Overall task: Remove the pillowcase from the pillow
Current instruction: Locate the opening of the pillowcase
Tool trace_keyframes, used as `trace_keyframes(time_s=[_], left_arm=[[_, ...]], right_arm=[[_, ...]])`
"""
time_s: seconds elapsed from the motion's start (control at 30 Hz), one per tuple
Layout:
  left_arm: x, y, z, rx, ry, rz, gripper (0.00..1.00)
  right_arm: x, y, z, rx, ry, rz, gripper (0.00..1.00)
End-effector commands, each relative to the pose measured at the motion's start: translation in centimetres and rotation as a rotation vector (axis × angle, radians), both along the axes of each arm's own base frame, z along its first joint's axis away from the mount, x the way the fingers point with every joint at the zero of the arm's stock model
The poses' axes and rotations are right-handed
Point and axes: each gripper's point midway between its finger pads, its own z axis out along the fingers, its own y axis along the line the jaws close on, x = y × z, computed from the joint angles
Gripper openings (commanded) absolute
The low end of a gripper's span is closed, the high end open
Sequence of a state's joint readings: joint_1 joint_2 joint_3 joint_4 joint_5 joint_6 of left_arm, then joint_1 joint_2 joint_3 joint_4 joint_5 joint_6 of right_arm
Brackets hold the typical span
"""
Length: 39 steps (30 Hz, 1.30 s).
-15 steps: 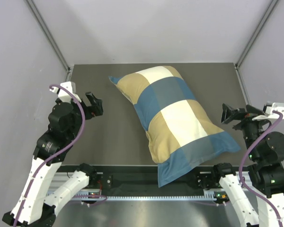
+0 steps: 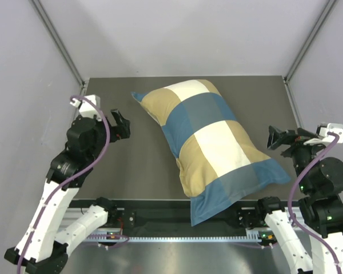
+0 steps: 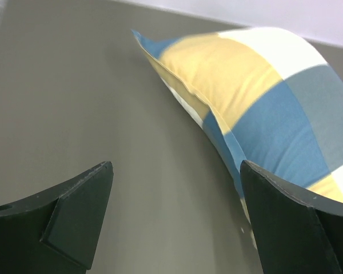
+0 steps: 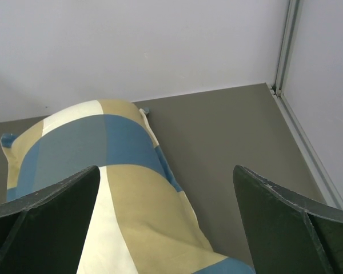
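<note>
The pillowcase (image 2: 208, 140), in big checks of blue, tan and cream, lies diagonally across the dark table and bulges full. Its blue open end droops over the near table edge. The pillow is hidden inside it. My left gripper (image 2: 119, 127) hovers open left of the pillowcase (image 3: 257, 97), apart from it, with only bare table between its fingers (image 3: 80, 211). At the right, my right gripper (image 2: 279, 140) stands open beside the cover's near right part. In the right wrist view the pillowcase (image 4: 103, 165) lies below and ahead of my open gripper (image 4: 166, 228).
Grey walls close in the dark table (image 2: 131, 165) on three sides, with metal corner posts (image 2: 306, 45) at the back. A rail with cables (image 2: 160, 225) runs along the near edge between the arm bases.
My left arm has swung toward the pillowcase, its gripper a little further right and further back. The right arm and the pillowcase have not moved.
</note>
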<state>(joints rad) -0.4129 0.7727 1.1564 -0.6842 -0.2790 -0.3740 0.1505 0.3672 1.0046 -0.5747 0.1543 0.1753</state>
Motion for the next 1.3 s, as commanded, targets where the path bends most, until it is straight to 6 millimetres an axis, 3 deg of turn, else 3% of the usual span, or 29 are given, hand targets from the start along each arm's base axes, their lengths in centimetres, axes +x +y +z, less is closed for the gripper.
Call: trace_keyframes(time_s=[0.0, 0.03, 0.07, 0.13, 0.17, 0.23, 0.3, 0.33, 0.43, 0.63, 0.9, 1.13, 1.23, 1.27], left_arm=[[1.2, -3.9, -2.0, -0.093, 0.070, -0.133, 0.96], [1.0, -5.8, -2.3, -0.162, 0.091, -0.204, 0.96], [1.2, -6.6, -4.0, -0.191, 0.126, -0.224, 0.95], [1.8, -9.3, -3.9, -0.284, 0.103, -0.318, 0.95], [1.3, -10.9, -5.3, -0.332, 0.141, -0.361, 0.95], [1.3, -13.6, -6.0, -0.364, 0.147, -0.426, 0.95], [1.2, -15.7, -8.2, -0.356, 0.209, -0.464, 0.95], [0.8, -17.4, -7.9, -0.365, 0.198, -0.512, 0.95], [1.0, -19.5, -9.3, -0.368, 0.223, -0.535, 0.96], [2.8, -20.0, -12.4, -0.361, 0.271, -0.467, 0.97], [4.0, -18.3, -15.9, -0.321, 0.311, -0.309, 0.97], [4.8, -20.2, -17.2, -0.368, 0.302, -0.346, 0.98], [4.9, -21.1, -17.7, -0.382, 0.311, -0.373, 0.94], [5.1, -21.3, -18.1, -0.379, 0.315, -0.374, 0.83]], right_arm=[[0.1, -0.2, 0.5, -0.004, 0.003, -0.013, 1.00], [0.2, -0.2, 0.3, -0.001, 0.011, -0.012, 1.00], [0.2, -0.1, 0.2, 0.004, 0.015, -0.008, 1.00], [0.4, 0.0, -0.4, 0.007, 0.036, -0.006, 1.00], [0.5, 0.2, -0.7, 0.011, 0.044, 0.001, 1.00], [0.7, 0.3, -1.7, 0.019, 0.084, 0.004, 1.00], [1.0, 0.7, -3.1, 0.041, 0.139, 0.016, 1.00], [1.1, 1.2, -3.7, 0.047, 0.160, 0.039, 1.00], [1.5, 1.8, -5.9, 0.063, 0.230, 0.060, 1.00], [0.8, 1.9, -6.5, 0.075, 0.239, 0.070, 1.00], [-0.1, 3.4, -8.8, 0.098, 0.317, 0.148, 1.00], [-0.9, 5.4, -10.6, 0.159, 0.405, 0.242, 1.00], [-1.8, 6.6, -11.1, 0.191, 0.449, 0.308, 1.00], [-2.3, 7.2, -11.1, 0.201, 0.456, 0.348, 1.00]])
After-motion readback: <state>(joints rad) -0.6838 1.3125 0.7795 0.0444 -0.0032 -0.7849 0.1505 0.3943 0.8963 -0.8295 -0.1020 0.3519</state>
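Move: The blue stretch of the pillowcase's left edge lies about 18 cm right of the left hand, 3 cm ahead and some 20 cm below. The far-left corner is 23 cm ahead and 2 cm right, the tan left stretch 9 cm back and 24 cm right. From the right hand, the near blue end lies roughly 7 cm back, 10 cm left and 27 cm down; the near-right corner is 4 cm back and 11 cm right. Open left hand sweeps 20 cm right and down to the pillowcase's blue left edge; open right hand sinks 11 cm. ##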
